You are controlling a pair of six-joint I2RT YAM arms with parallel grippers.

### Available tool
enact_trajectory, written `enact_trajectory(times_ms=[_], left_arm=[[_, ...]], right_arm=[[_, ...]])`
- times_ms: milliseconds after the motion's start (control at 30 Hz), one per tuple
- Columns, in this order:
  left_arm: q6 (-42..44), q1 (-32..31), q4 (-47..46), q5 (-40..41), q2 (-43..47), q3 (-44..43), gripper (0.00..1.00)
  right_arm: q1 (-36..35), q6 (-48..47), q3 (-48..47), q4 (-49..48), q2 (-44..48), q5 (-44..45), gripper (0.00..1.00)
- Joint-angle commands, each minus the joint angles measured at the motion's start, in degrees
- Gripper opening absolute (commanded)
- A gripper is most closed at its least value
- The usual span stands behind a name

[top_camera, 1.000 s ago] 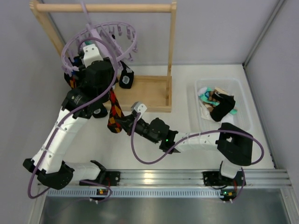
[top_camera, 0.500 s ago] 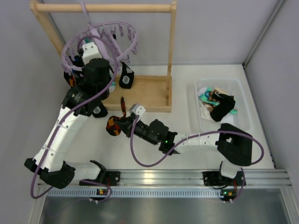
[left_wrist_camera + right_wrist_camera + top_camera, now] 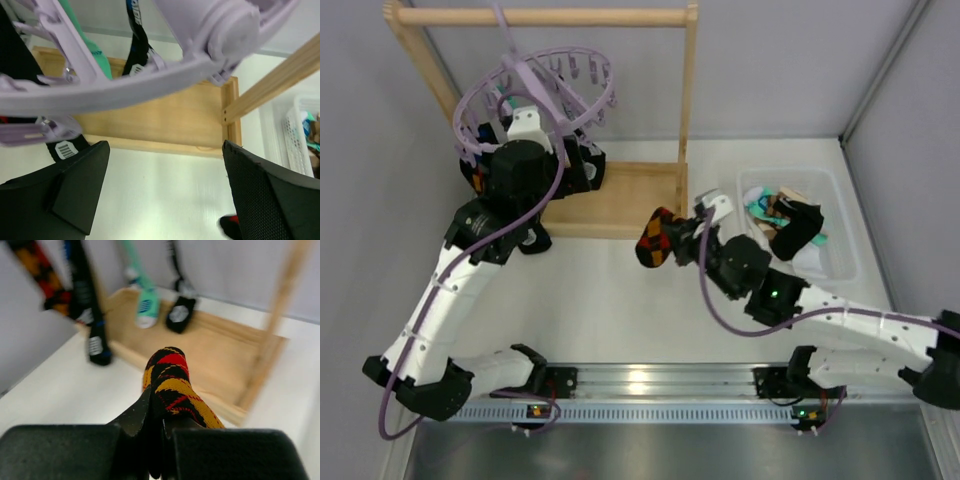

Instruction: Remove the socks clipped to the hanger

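The lavender ring hanger [image 3: 535,90] hangs from the wooden rail, with socks dangling from its clips. In the right wrist view these are an argyle sock [image 3: 35,270], a black one [image 3: 85,305], a teal-and-white one [image 3: 145,295] and another black one [image 3: 177,310]. My left gripper [image 3: 578,165] sits just under the ring [image 3: 150,75], open, with nothing between its fingers [image 3: 75,185]. My right gripper [image 3: 682,236] is shut on a loose argyle sock [image 3: 655,240] [image 3: 172,385], held above the table between the rack and the bin.
The wooden rack's base [image 3: 620,195] and right post [image 3: 688,100] stand beside the held sock. A clear plastic bin [image 3: 840,215] at the right holds several socks. Grey walls close in at the left and right.
The argyle sock came off the hanger, and my right gripper carried it right, towards the bin. My left gripper opened wide and stayed under the ring.
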State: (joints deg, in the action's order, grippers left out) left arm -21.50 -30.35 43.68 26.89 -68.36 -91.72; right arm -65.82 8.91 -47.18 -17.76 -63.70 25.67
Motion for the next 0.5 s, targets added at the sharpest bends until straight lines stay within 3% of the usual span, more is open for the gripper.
enact_trajectory(times_ms=[0,200,400,467], left_arm=[[1.54,0.11,-1.67,-7.29,5.94,2.94,0.98],[1.63,0.11,-1.76,-11.86,18.25,15.33,0.98],[3.04,0.11,-1.67,-11.78,29.76,25.78,0.98],[1.38,0.11,-1.84,-10.64,33.28,28.08,0.98]], right_arm=[[9.96,2.87,-4.23,25.63,7.69,3.34,0.00],[30.00,-0.46,-12.93,44.01,9.30,3.51,0.00],[48.65,-2.57,-18.29,46.67,0.37,-2.28,0.00],[51.05,-2.75,-20.58,48.16,-3.60,-2.82,0.00]])
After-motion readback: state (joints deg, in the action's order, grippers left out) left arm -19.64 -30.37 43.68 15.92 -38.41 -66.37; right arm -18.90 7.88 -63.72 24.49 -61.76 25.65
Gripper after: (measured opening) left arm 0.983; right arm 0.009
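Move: The right hand already holds the checkered sock. The basket it goes to has its middle about 33 cm to the right, 15 cm ahead and some 25 cm below; the wooden tray under the hanger is about 24 cm to the left, 24 cm ahead and 28 cm lower. From the open left hand, the hanger ring's middle is roughly 11 cm ahead, 9 cm left and 5 cm higher. Keeping its shut-finger pinch on the checkered sock, the right hand sweeps fast to the right, nearly 30 cm, and some 12 cm forward, away from the hanger and towards the basket, while it swings about 45 degrees clockwise and its fingertips dip. Meanwhile the left hand, fingers already wide open and staying so, backs off empty from the hanger by about 10 cm, sinking 5 cm and drifting slightly left, with a small clockwise turn. ##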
